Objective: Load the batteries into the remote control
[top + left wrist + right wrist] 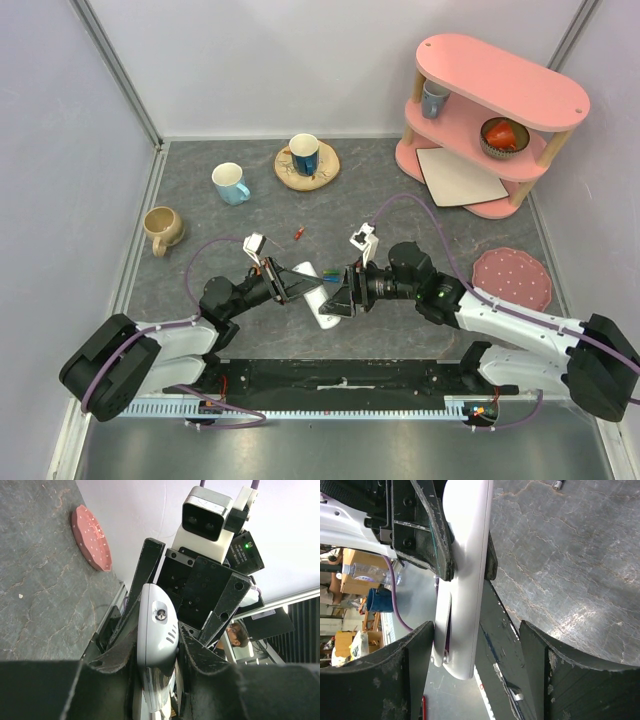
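Observation:
The white remote control [323, 303] is held off the table between the two arms. My left gripper [296, 284] is shut on it; in the left wrist view the remote [156, 630] is clamped edge-on between my fingers [107, 662]. My right gripper [340, 295] is open around the remote's other end [465, 605]. Its left finger [415, 655] touches the remote's back cover, and its right finger stands apart. A red battery [298, 233] lies on the table behind the grippers. A small battery [558, 484] shows at the top of the right wrist view. A green and a blue battery are visible between the grippers.
A blue mug [230, 183], a dark blue cup on a wooden plate [305, 155] and a tan mug [162, 228] stand at the back left. A pink two-tier shelf [495, 120] is at the back right. A pink dotted plate [512, 278] lies beside the right arm.

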### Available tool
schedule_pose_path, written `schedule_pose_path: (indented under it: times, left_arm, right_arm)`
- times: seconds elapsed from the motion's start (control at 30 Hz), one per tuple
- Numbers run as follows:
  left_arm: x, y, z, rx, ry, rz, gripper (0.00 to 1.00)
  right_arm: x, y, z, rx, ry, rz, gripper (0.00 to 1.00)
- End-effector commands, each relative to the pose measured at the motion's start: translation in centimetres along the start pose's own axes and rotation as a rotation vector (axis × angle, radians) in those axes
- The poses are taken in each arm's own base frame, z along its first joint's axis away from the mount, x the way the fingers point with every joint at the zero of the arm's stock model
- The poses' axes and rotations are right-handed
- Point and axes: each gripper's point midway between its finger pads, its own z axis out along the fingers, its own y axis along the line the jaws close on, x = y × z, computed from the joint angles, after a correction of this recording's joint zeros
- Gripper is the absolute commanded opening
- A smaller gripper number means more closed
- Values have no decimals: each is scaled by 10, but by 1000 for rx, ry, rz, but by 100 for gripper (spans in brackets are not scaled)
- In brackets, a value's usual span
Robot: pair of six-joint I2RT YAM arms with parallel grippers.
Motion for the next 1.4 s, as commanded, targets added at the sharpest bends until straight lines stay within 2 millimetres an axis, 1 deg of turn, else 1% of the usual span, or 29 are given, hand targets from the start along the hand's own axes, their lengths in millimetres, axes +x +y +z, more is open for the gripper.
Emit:
schedule_pose_path:
  times: [0.0,0.27,0.4,0.5,0.6,0.67,0.7,0.73,0.77,0.8,0.83,0.9,0.93,0.97,1.0,1.07,1.1,1.17,1.2,1.23,1.3,1.33,1.37]
  left_arm:
    - [-3,-33,3,115,7,39,2]
    - [-2,-35,2,120,9,42,2]
    - [-1,-35,1,122,10,43,2]
    - [-2,-36,1,124,8,48,2]
    - [-2,-33,1,116,4,52,2]
    - [-3,-31,2,104,2,51,2]
    - [-3,-30,2,102,2,55,2]
    - [-3,-30,2,100,0,59,2]
    - [-3,-30,2,98,1,59,2]
    - [-3,-30,2,96,1,64,2]
    - [-3,-29,2,95,1,65,2]
    - [-4,-29,2,90,-3,72,2]
    - [-4,-30,2,91,-2,73,2]
    - [-5,-30,3,91,-5,76,2]
    - [-5,-30,4,89,-3,77,2]
    - [-5,-31,4,90,0,78,2]
    - [-5,-28,5,80,-1,78,2]
    - [-5,-27,5,75,1,78,2]
    - [-5,-26,6,69,2,77,2]
    - [-5,-25,6,63,4,76,2]
    - [-6,-24,7,52,4,75,5]
    - [-6,-23,8,49,3,76,13]
    - [-8,-24,9,48,1,81,19]
  right_arm:
    - [-9,-3,4,-3,-34,4,75]
    - [-11,-3,7,-30,-44,41,71]
    - [-10,0,10,-55,-46,55,66]
    - [-10,2,10,-74,-48,67,60]
    - [-7,5,12,-104,-37,81,46]
    - [-6,8,11,-129,-35,84,43]
    - [-5,9,12,-140,-31,88,43]
    - [-4,13,11,-158,-24,100,45]
    - [-3,15,11,-174,-28,98,48]
    - [-4,16,11,-181,-34,104,54]
    - [-4,17,11,-188,-33,112,56]
    - [-4,19,11,-211,-34,113,57]
    - [-5,21,11,-219,-37,118,55]
    - [-5,24,11,-236,-40,122,52]
    - [-6,24,11,-240,-41,123,45]
    - [-5,24,12,-247,-43,125,36]
    - [-5,26,11,-254,-43,123,27]
    - [-6,27,10,-263,-44,125,15]
    - [-5,27,10,-265,-40,123,2]
    - [-5,27,10,-263,-36,126,0]
    - [-4,29,9,-264,-29,117,0]
    - [-3,27,9,-249,-18,115,0]
    - [-4,31,6,-248,-19,100,0]
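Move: The remote control, held up in the left fingers, has its middle about 3 cm left and 2 cm ahead of the open right hand, level with it; its near end reaches between those fingers. The green and blue batteries lie on the table some 4 cm ahead of the right hand, straight in line and 17 cm below; the red battery is roughly 14 cm ahead and 8 cm left. From the left hand, the remote's middle is about 2 cm back and level. Right hand eases about 2 cm left, back and up, tilting some 15 degrees, pinching the left-held remote's near end. ##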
